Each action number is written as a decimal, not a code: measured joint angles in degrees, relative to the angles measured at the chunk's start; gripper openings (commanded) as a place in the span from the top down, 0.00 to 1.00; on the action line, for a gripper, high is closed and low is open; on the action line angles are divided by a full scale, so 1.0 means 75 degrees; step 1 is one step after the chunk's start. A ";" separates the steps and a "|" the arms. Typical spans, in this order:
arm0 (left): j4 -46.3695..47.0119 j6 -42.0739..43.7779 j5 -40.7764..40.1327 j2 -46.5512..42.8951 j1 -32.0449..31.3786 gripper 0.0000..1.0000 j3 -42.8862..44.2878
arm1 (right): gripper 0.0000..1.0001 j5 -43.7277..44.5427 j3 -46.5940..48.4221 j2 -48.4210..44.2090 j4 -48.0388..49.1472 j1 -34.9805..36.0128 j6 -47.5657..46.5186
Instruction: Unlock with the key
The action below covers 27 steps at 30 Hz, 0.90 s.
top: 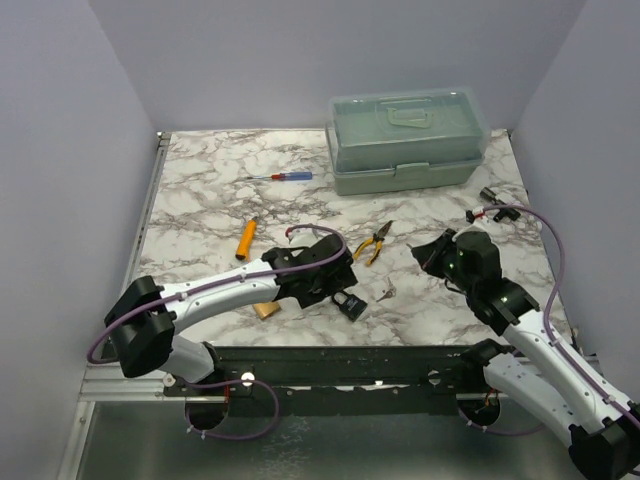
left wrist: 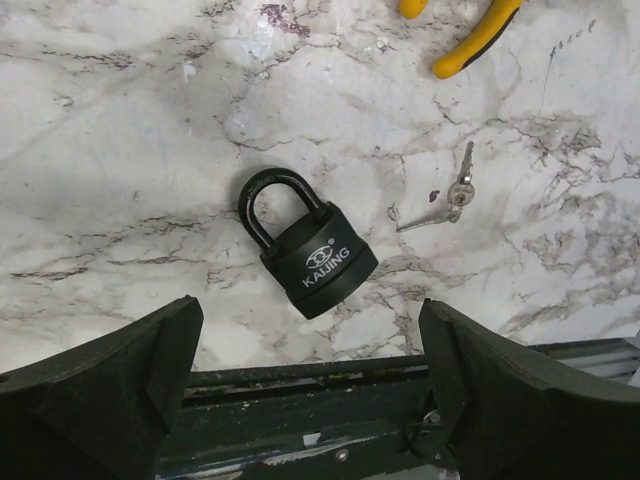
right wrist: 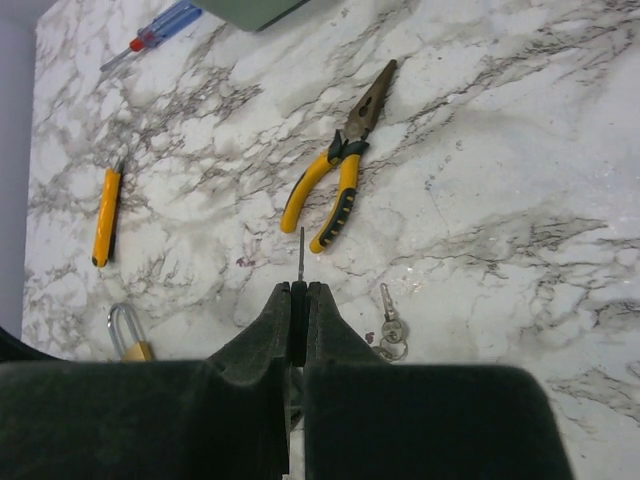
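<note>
A black padlock marked KAIJING lies flat on the marble, shackle shut, near the table's front edge. My left gripper hangs just above and in front of it, jaws wide open and empty. My right gripper is shut on a thin black-headed key whose metal blade sticks out past the fingertips. In the top view the right gripper hovers over the right side of the table. A small silver key bunch lies loose on the marble right of the padlock.
A brass padlock lies left of the left gripper. Yellow-handled pliers, an orange knife, a red-and-blue screwdriver and a green toolbox sit farther back. A black rail runs along the near edge.
</note>
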 measured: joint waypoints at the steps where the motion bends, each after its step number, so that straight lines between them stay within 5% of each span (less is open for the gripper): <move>1: -0.0009 -0.0172 -0.0192 0.0085 -0.0131 0.01 0.0050 | 1.00 0.0122 0.0000 -0.0003 -0.0076 0.0000 0.0061; 5: 0.0032 -0.0688 -0.0697 0.0452 -0.0373 0.01 0.0338 | 1.00 0.0574 0.0000 0.0015 -0.0399 0.0000 0.0315; 13: -0.0726 -0.3643 -0.0737 0.1824 -0.0437 0.01 0.0950 | 1.00 0.0988 0.0000 0.0064 -0.0836 0.0000 0.0697; 27: -0.1393 -0.4470 -0.0586 0.3092 -0.0481 0.01 0.1836 | 1.00 0.1035 0.0000 -0.0166 -0.0976 0.0000 0.0769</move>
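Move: The black padlock lies just below the empty left hand, about 2 cm ahead, 4 cm to its right and some 8 cm down. The loose keys lie about 9 cm right of the padlock and 3 cm farther out; the pliers, about 5 cm right of the padlock and 14 cm farther out. From the right hand, holding a key, the padlock is about 16 cm left, 5 cm back and 15 cm down. Touching nothing yet, the left hand heads for the black padlock with its fingers held wide open: first slightly right, then mostly down, sinking about 7 cm in all. The wrist swings nearly 30 degrees counter-clockwise and points more steeply down, lining the fingers up either side of the padlock. The right hand keeps its key pinched and eases nearly 3 cm right, away from the padlock, dipping slightly. ##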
